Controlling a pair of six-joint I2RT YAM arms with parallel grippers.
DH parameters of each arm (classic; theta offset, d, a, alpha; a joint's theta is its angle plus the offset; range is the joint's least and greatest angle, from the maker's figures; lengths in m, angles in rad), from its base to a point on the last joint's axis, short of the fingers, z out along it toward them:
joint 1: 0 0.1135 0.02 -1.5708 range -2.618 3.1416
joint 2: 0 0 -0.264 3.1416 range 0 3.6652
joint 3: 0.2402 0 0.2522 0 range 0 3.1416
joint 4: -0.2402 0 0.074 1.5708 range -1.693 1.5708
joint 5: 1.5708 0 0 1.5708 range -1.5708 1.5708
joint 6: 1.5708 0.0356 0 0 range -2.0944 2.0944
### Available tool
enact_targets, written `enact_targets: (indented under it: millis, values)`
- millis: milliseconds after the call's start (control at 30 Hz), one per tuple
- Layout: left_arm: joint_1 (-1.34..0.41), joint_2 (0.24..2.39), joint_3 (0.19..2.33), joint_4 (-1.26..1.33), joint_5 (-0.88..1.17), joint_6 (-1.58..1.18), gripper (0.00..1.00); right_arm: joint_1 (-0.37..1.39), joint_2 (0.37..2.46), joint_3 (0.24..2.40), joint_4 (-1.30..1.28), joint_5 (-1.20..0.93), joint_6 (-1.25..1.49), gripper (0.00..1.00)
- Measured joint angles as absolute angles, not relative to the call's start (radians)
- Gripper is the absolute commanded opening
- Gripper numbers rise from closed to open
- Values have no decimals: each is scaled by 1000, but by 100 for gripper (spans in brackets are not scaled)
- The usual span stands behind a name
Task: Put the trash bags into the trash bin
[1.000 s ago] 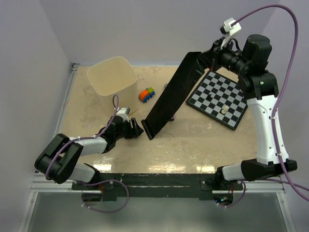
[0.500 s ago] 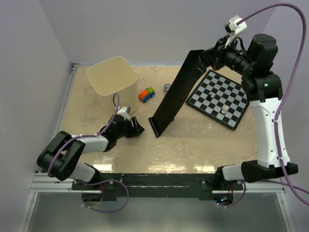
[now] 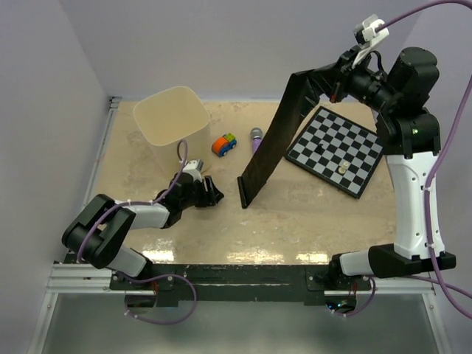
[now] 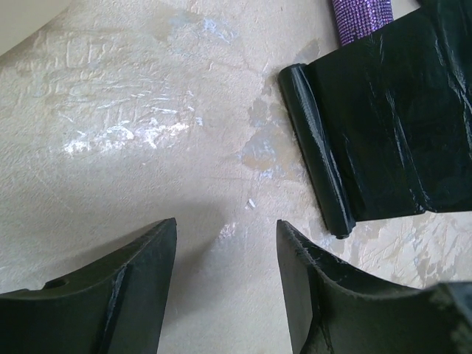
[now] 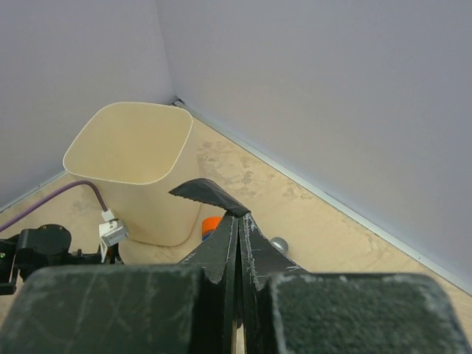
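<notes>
A long strip of dark trash bags (image 3: 271,140) hangs from my right gripper (image 3: 318,80), which is shut on its top end; a torn corner of the trash bags (image 5: 206,194) pokes out above the pinched fingertips. The rolled lower end of the strip (image 3: 244,192) (image 4: 317,147) rests on the table. My left gripper (image 3: 214,196) (image 4: 227,230) lies low on the table, open and empty, just left of that rolled end. The cream trash bin (image 3: 171,124) (image 5: 136,166) stands upright at the back left.
A small orange and blue toy car (image 3: 224,144) sits right of the bin. A purple glittery cylinder (image 3: 256,138) (image 4: 361,16) lies behind the strip. A chequered board (image 3: 335,150) with a small piece (image 3: 342,167) lies at the right.
My right gripper has risen and moved right, pulling the strip more upright and its rolled end rightwards, uncovering the purple cylinder. My left gripper has slid a little right after it.
</notes>
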State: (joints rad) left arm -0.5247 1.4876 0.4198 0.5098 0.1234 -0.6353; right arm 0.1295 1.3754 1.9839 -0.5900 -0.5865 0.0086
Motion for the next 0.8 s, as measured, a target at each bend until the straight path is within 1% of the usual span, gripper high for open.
enact_targets:
  millis: [200, 300, 467, 600, 767, 800]
  values:
    - [-542, 1525, 452, 516, 123, -636, 58, 123, 1373, 1974, -590, -581, 8, 0]
    - [-561, 1555, 481, 516, 123, -640, 57, 123, 1373, 1971, -590, -535, 8, 0]
    - [-597, 1605, 532, 516, 118, -657, 57, 121, 1348, 1942, -584, -372, 7, 0]
    - [-627, 1642, 571, 515, 104, -670, 57, 121, 1265, 1827, -539, -198, 7, 0]
    - [-661, 1700, 641, 501, 74, -690, 57, 121, 1180, 1731, -491, -57, 7, 0]
    - [-665, 1710, 654, 498, 70, -694, 56, 121, 1171, 1720, -484, -41, 7, 0]
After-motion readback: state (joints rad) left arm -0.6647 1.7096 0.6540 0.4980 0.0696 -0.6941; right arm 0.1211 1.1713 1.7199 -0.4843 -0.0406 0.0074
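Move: The trash bag's lower, rolled end stands about 9 cm to the right of my open left hand, 3 cm ahead and 2 cm lower. The purple microphone lies some 12 cm ahead and 13 cm right of that hand, the trash bin about 14 cm ahead and 11 cm left. My right hand already pinches the bag's top end; the lower end is roughly 15 cm to its left, 3 cm back and 50 cm below. I slide my left hand low over the table to the right, about 7 cm and slightly forward, fingers still open, up to the bag's rolled lower end. Meanwhile my right hand keeps its pinch on the top end and swings right by some 9 cm, away from the lower end, turning about 30 degrees clockwise and staying high. ##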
